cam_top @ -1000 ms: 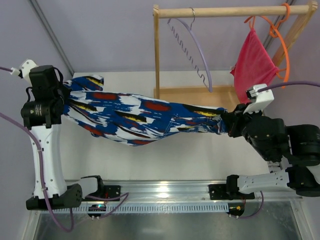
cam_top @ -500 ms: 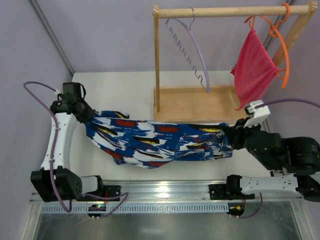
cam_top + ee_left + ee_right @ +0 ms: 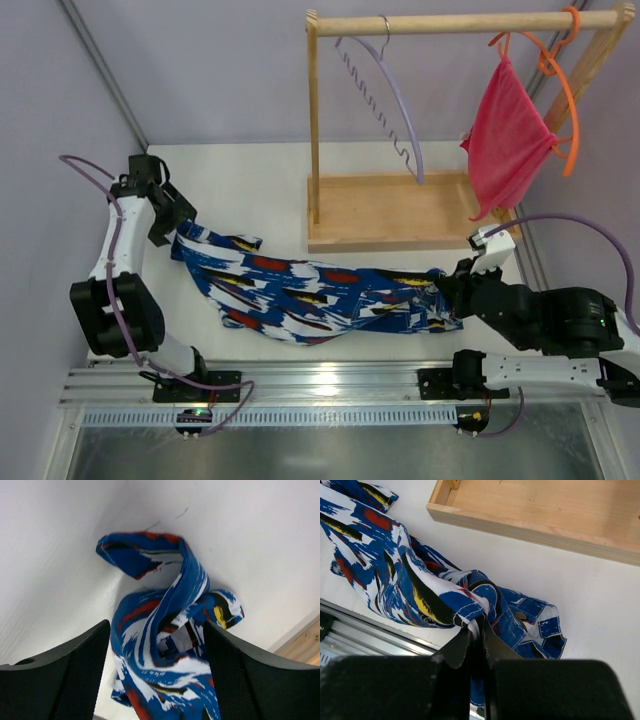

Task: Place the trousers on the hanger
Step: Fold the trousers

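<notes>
The trousers point(image 3: 310, 290) stretch left to right over the white table, their right end held up in the air. In the left wrist view their crumpled leg end point(image 3: 160, 630) rests on the table between my fingers. My left gripper point(image 3: 180, 222) point(image 3: 157, 680) stands open over that end, its pads apart from the cloth. At the right end, my right gripper point(image 3: 452, 295) point(image 3: 476, 637) is shut on a fold of the trousers point(image 3: 445, 600) near the waistband. The hanger point(image 3: 408, 120), pale lavender, hangs by its metal hook from the wooden rail point(image 3: 450, 22), behind and above the trousers.
The wooden rack's flat base point(image 3: 390, 210) point(image 3: 545, 510) sits just behind the trousers, with an upright post point(image 3: 314, 120) at its left. An orange hanger point(image 3: 565, 90) with a pink-red cloth point(image 3: 510, 130) hangs at the rail's right end. A metal rail point(image 3: 320, 385) runs along the near edge.
The trousers, held taut in the air a second ago, are now lower, with the right end still held up in the air. My left gripper has opened and let go of the leg end. Both arms have come down.
</notes>
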Motion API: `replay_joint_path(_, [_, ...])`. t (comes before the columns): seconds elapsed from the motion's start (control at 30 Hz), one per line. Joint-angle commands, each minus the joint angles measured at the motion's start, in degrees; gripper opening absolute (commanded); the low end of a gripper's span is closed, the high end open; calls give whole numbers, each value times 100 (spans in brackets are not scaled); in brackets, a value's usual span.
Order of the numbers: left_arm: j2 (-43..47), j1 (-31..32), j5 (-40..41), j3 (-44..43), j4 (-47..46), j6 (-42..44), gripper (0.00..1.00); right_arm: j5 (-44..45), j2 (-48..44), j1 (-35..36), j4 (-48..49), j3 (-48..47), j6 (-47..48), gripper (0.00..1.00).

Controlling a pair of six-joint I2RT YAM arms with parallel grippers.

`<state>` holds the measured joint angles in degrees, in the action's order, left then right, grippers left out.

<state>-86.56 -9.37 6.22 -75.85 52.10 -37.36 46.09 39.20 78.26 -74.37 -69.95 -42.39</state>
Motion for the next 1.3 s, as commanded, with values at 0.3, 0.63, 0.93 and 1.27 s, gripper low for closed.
replay_joint_path(0.3, [-686,-30,-60,-280,-105,115,41,278,-247,-12,133,34,-129,4])
replay_joint_path(0.63, [156,-30,1521,-1466,819,511,0,611,104,-21,-60,-824,257,4])
replay_joint_path(0.93, [1736,-39,1813,-1793,1005,362,0,1052,-254,-12,-228,-1977,241,4])
replay_joint_path(1.27, [2506,-30,1524,-1362,319,151,1,1463,-511,-12,317,-2022,913,4])
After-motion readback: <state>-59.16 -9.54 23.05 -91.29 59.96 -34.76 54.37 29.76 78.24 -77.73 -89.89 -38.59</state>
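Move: The trousers' left end stands up as a ridge between the left hand's open fingers, about 1 cm ahead, 1 cm right and 3 cm below. A loose cloth flap lies some 16 cm to that hand's right, 2 cm back and 6 cm below. From the right hand, which already grips the trousers' other end, the left end is about 50 cm left, 18 cm ahead and 17 cm lower; the rack's wooden base is centred 25 cm ahead, 3 cm right and 22 cm below. Left hand dips, pinches the trousers' left end, lifts back some 25 cm; right, still gripping, rises 10 cm rightward. ##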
